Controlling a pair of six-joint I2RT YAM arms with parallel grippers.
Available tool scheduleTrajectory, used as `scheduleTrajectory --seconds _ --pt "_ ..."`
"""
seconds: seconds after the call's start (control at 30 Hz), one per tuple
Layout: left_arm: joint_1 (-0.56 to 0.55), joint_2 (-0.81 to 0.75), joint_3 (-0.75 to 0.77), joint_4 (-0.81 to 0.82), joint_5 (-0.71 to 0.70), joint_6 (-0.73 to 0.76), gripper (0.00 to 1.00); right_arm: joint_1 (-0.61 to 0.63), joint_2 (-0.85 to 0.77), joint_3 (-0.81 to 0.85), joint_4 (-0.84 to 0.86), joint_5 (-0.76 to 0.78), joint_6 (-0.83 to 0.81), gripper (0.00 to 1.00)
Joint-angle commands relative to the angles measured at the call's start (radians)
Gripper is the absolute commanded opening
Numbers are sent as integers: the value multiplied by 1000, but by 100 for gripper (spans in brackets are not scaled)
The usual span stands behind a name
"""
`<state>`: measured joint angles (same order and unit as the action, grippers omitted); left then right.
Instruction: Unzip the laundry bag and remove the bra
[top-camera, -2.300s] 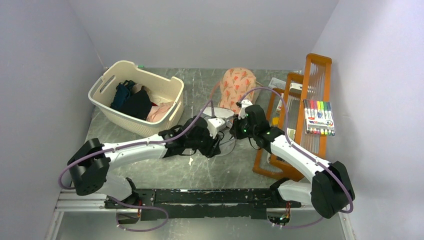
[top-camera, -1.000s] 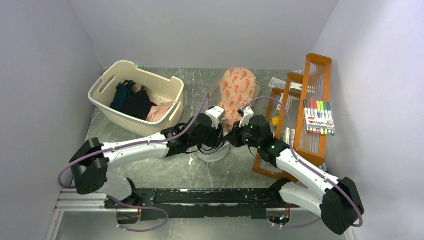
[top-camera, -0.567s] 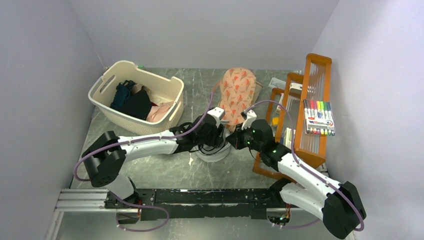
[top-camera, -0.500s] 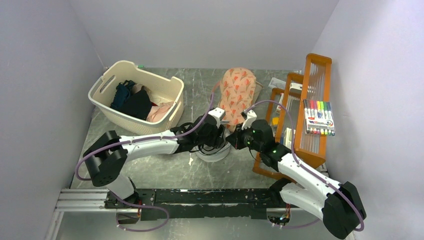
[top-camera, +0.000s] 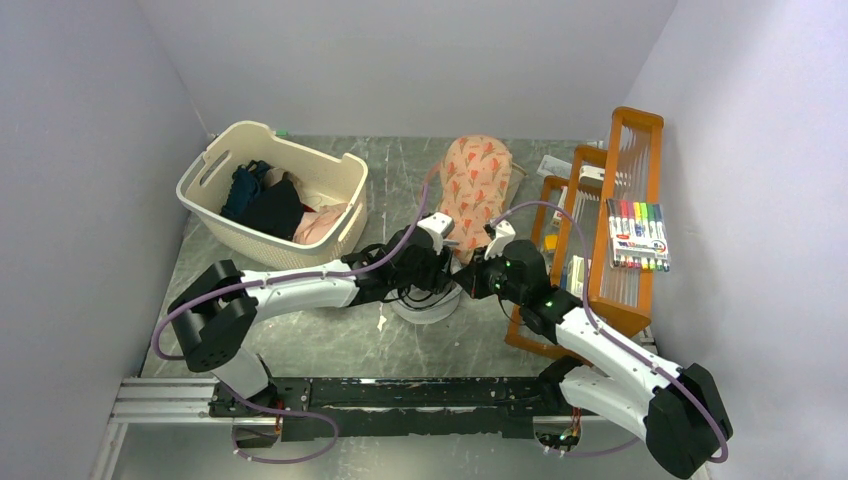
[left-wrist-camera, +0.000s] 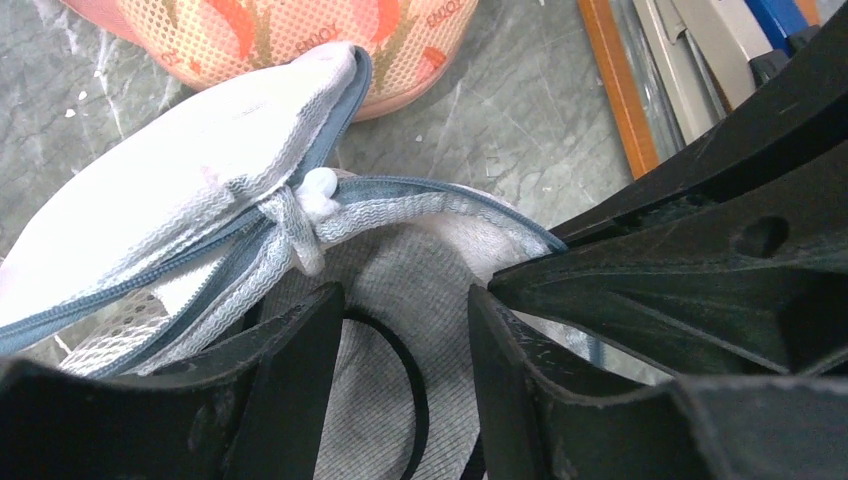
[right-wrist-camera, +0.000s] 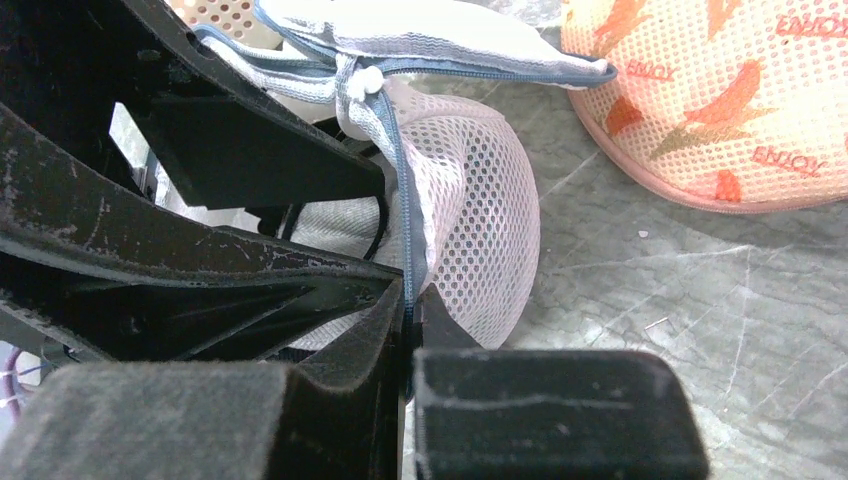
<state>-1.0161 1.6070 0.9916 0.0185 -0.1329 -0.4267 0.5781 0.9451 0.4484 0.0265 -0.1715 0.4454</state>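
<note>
The white mesh laundry bag (top-camera: 425, 303) sits mid-table with its grey-blue zip rim (left-wrist-camera: 420, 190) parted and its lid (left-wrist-camera: 170, 190) folded back to the left. My left gripper (left-wrist-camera: 403, 300) is open, its fingers reaching into the bag's mouth on either side of a thin black bra strap (left-wrist-camera: 415, 385). My right gripper (right-wrist-camera: 410, 300) is shut on the bag's zip rim (right-wrist-camera: 400, 190), holding the mesh wall (right-wrist-camera: 480, 210) up. The strap also shows as a black loop (right-wrist-camera: 381, 226) inside the bag. The bra's cups are hidden. In the top view the left gripper (top-camera: 440, 268) and right gripper (top-camera: 472, 280) meet over the bag.
An orange patterned mesh piece (top-camera: 475, 185) lies just behind the bag. A cream slotted basket (top-camera: 330, 175) with dark and pink clothing stands at the back left. An orange wooden rack (top-camera: 600, 230) with a marker pack (top-camera: 637, 235) stands close on the right.
The bag has shifted a little toward the near left. My left arm has stretched further toward the back, and its gripper now sits in the bag's mouth. My right gripper still grips the rim.
</note>
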Motion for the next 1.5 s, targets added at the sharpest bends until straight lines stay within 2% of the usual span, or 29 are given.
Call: scheduleTrajectory --seconds 0.0,0.13,0.2,0.47,0.53,0.57,0.67,0.93,1.47 --pt "-9 18 22 97 60 -2 57 6 -1 5 28 -2 2 0" --pt "-9 50 18 136 93 -13 62 6 9 4 45 -14 11 0" --pt "-10 69 31 125 91 -10 60 6 12 5 50 -17 14 0" --pt "-9 21 16 102 82 12 25 8 17 6 44 -1 12 0" --pt "-9 -12 8 90 88 10 10 8 22 4 46 10 22 0" --pt "-9 -29 5 82 93 10 7 8 24 3 49 10 27 0" --pt "-9 -83 -12 85 113 27 7 7 28 -4 68 9 44 0" --pt "-7 -230 -37 70 61 36 7 8 39 -2 90 -9 78 0" --pt "-7 -457 -33 110 129 118 7 8 42 -20 90 18 102 0"
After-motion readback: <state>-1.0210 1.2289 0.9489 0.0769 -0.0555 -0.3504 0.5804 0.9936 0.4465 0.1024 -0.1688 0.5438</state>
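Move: The grey bra lies in the open laundry bag just under the left fingers, its middle about 2 cm back, 2 cm left and 5 cm below them. The zip edge that the right hand already pinches is some 3 cm to the left hand's right and 1 cm back. The flowered pouch lies about 17 cm ahead, 5 cm right and 9 cm lower. From the right hand the bra is about 5 cm left, 2 cm back and 5 cm below. The bra's grey fabric is pinched in the left fingertips: the open left hand dips about 2 cm into the bag while edging right, shuts, then climbs some 17 cm, drifting slightly left and back as the fingers tip up by roughly 20 degrees. The right hand stays almost in place, fingers still shut on the bag's zip edge. ##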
